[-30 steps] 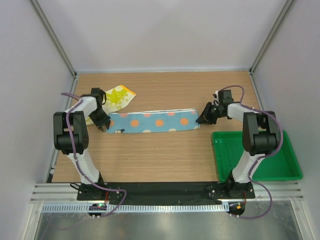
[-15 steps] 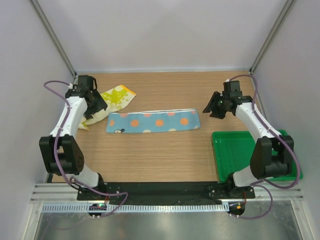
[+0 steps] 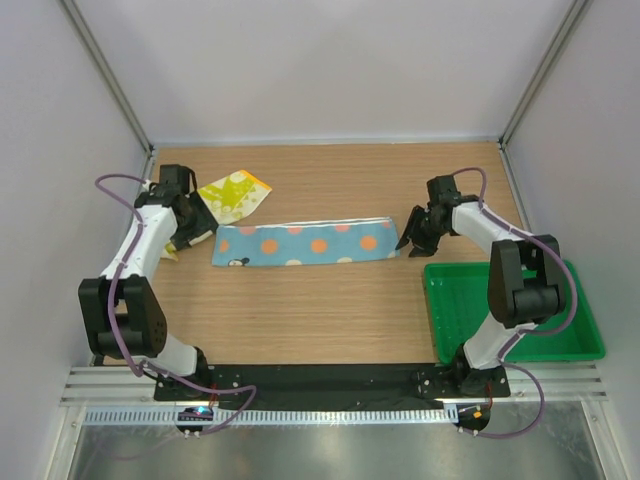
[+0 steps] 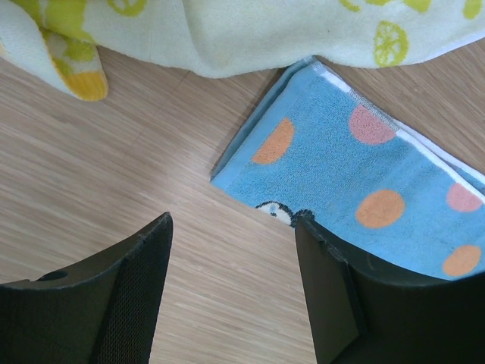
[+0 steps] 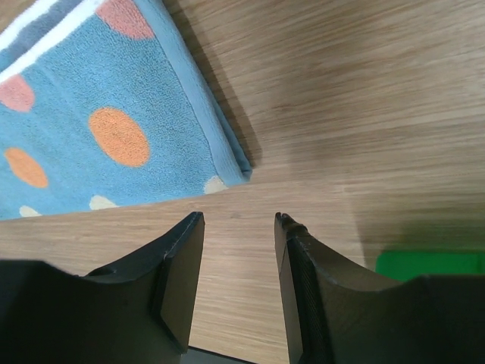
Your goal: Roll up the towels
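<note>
The light blue towel (image 3: 305, 243) with orange dots lies folded into a long flat strip across the middle of the table. My left gripper (image 3: 203, 232) hovers open just off its left end, with only bare wood between the fingers (image 4: 233, 224); the towel's corner (image 4: 364, 189) is just ahead. My right gripper (image 3: 412, 238) hangs open beside the strip's right end, also empty (image 5: 239, 218), the towel's corner (image 5: 98, 129) in front of it. The pale yellow towel (image 3: 235, 195) lies crumpled at the back left, partly under my left arm, and shows in the left wrist view (image 4: 250, 30).
A green tray (image 3: 575, 330) sits at the near right, under the right arm's elbow; its corner shows in the right wrist view (image 5: 432, 262). White walls and metal frame posts close in the table on three sides.
Both grippers opened and let go of the blue towel's ends. The arms swung back and outward, and now hover above the table beside the ends. The towel strip stayed in place.
</note>
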You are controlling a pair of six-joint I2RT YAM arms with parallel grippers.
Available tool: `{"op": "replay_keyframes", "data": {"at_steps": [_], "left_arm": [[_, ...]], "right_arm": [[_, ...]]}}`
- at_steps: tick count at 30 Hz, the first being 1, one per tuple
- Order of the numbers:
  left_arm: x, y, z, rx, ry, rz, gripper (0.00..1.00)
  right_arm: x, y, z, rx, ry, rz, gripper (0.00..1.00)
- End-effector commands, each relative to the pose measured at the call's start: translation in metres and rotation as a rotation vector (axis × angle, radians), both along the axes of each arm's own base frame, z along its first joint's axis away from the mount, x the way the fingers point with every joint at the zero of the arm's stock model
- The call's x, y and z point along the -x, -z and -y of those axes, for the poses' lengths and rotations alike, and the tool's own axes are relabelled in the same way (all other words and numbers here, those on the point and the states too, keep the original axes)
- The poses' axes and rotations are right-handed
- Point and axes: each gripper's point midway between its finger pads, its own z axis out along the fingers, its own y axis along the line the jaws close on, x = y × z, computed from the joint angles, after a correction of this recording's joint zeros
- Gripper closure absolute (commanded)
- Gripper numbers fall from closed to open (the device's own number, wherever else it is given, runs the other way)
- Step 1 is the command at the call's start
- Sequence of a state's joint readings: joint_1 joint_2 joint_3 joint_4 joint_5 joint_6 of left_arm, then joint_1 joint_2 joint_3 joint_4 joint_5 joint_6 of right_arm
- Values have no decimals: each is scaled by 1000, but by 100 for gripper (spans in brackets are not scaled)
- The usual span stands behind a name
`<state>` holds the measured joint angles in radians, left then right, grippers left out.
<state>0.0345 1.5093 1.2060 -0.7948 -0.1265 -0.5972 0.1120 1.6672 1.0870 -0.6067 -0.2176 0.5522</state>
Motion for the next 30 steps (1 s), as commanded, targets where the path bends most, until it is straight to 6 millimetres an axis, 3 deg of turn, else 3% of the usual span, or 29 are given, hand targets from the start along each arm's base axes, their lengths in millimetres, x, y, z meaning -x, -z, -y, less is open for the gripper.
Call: {"op": "replay_keyframes", "data": {"at_steps": [1,14,19,25,28,30], "left_arm": [[-11,-9,3,10,16,51,33],[-9,-10,5,14,20,55,34],[-9,-8,5,12,22,52,34],[-10,-8,7,16,25,49,35],[-9,-7,8,13,30,45,35],[-9,-6,7,10,29,44,35]], "right_arm": [[-7,1,-15,3,-32,1,52],[-17,21,-17,53,-18,-25,51],[-20,33,-19,49,-19,-42,56],[-19,39,-17,60,-23,-46,66],[-21,40,-15,72,-27,-42,80],[-22,38,-13,89,-50,-46,83]]}}
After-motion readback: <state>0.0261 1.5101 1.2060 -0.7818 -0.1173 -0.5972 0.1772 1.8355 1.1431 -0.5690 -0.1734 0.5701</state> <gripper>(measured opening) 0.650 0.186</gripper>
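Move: The folded blue towel's near right corner lies about 1 cm ahead of the right hand, 2 cm left and 4 cm below. The towel's far right corner is some 10 cm beyond it and the towel's middle about 21 cm left of the hand, 5 cm ahead. The green bin's middle is about 20 cm right, 12 cm back. From the left hand, the aimed-at corner is some 39 cm right, 1 cm ahead, 11 cm below. Right hand sinks about 4 cm and shifts 2 cm left onto the towel's near right corner, fingers closing around it. ##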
